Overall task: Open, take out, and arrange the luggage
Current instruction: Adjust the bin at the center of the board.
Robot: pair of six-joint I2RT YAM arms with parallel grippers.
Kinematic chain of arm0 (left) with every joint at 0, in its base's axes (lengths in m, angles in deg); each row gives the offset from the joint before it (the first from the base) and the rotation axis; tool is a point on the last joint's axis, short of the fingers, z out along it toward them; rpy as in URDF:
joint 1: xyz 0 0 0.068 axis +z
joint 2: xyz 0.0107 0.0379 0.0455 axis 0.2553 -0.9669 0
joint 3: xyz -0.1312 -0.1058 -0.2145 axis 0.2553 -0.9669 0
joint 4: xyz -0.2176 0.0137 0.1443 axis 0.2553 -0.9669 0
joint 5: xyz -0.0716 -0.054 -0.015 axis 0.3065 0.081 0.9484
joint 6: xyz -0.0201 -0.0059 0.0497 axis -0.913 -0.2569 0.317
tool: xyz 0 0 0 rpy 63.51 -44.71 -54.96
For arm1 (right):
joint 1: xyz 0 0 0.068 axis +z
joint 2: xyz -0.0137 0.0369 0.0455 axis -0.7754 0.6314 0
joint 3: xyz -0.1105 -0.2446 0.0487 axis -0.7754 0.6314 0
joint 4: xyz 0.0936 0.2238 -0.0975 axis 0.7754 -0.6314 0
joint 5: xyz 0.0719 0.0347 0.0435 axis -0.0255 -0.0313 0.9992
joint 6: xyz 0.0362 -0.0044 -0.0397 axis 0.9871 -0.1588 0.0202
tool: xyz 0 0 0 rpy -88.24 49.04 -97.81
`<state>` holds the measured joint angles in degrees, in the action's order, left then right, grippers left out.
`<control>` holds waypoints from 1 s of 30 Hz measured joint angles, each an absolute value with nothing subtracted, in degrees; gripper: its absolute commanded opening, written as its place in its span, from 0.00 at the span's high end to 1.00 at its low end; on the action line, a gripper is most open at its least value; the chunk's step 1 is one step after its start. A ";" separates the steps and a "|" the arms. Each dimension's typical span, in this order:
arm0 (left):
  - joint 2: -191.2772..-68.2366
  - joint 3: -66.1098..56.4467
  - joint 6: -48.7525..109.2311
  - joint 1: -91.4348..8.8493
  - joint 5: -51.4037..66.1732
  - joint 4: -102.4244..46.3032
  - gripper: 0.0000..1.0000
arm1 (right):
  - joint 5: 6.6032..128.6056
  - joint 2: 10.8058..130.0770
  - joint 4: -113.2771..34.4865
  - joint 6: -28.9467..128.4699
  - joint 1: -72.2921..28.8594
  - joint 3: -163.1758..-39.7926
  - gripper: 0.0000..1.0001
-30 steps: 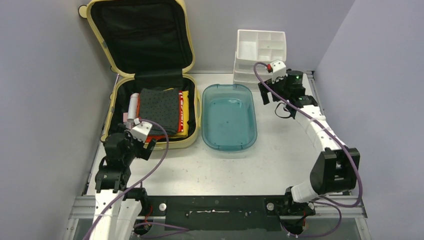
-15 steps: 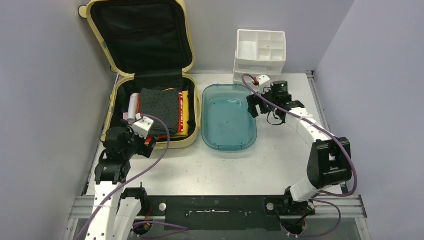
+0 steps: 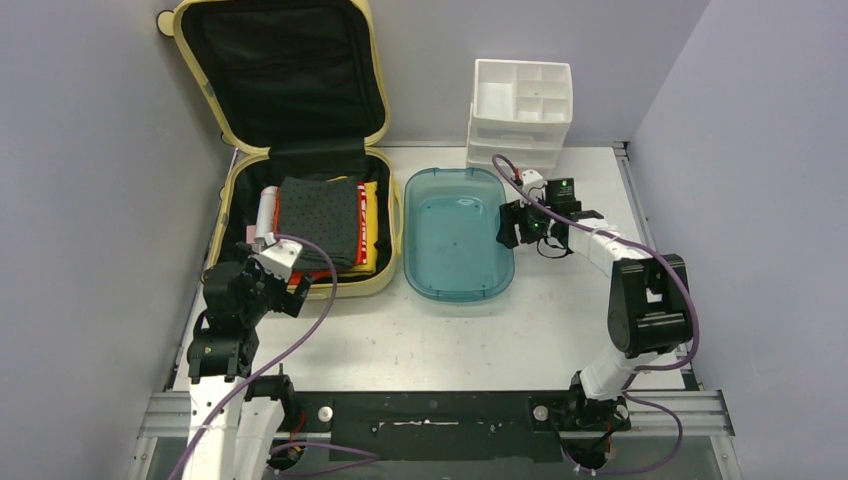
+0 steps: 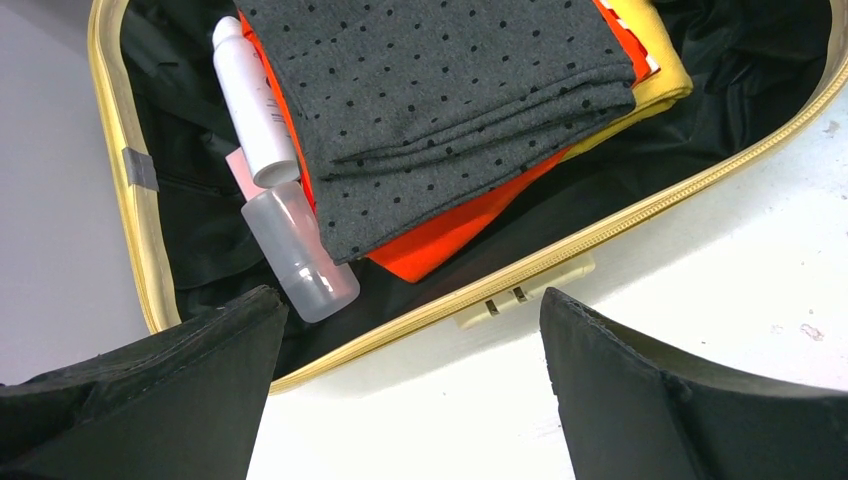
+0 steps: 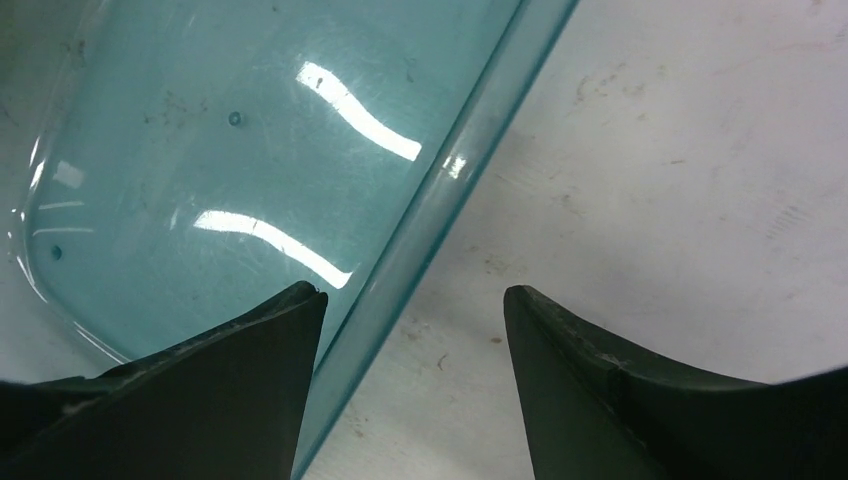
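The luggage (image 3: pixel 392 262), a pale-yellow hard-shell suitcase, lies open at the far left with its lid leaning on the back wall. Inside sit a folded grey dotted cloth (image 3: pixel 318 220) over orange and yellow garments, a white tube (image 3: pixel 266 212) and a clear bottle (image 4: pixel 295 255). My left gripper (image 3: pixel 297 298) hovers open over the table just in front of the suitcase's near rim (image 4: pixel 600 225), holding nothing. My right gripper (image 3: pixel 508 225) straddles the right rim of the teal tray (image 5: pixel 250 150), one finger over the inside, the other over the table, jaws apart.
The teal tray (image 3: pixel 455 240) stands empty beside the suitcase. A white drawer organizer (image 3: pixel 522 110) stands at the back right against the wall. Grey walls close in on the left, the back and the right of the table.
My right arm swung from beside the organizer forward and left to the tray's right rim, and its jaws narrowed. The left arm barely shifted.
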<state>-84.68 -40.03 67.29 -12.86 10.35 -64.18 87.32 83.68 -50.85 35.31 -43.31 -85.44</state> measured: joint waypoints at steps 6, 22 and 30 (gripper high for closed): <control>-84.50 -40.07 67.32 -12.71 10.54 -64.18 0.03 | 92.26 87.47 -49.87 37.89 -43.73 -85.22 0.56; -84.11 -40.12 67.32 -12.03 10.81 -64.16 0.03 | 98.79 89.43 -43.49 47.96 -46.26 -82.19 0.70; -84.11 -40.12 67.32 -10.96 10.96 -64.16 0.03 | 99.86 89.80 -38.88 54.30 -45.89 -80.37 0.80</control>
<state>-84.11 -40.12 67.32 -10.96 10.96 -64.16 99.86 89.80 -38.88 54.30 -45.89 -80.37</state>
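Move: The right hand's half-open fingers straddle the bin's right rim, which lies about 2 cm below and 1 cm to the left; the bin's middle is about 10 cm left, level ahead-and-back and 5 cm down. The open suitcase's middle lies some 37 cm left and 2 cm ahead, and the white drawers about 17 cm ahead and 2 cm right. From the idle left hand, the bin is roughly 13 cm ahead, 32 cm right and 14 cm below. Down first, about 2.5 cm onto the bin's right rim, then left by a similar amount and slightly back, the right hand closes its fingers from both sides and ends pinching the rim. The wrist meanwhile rolls and tips some 20 degrees, its left side rising and its fingers pointing more steeply down. ##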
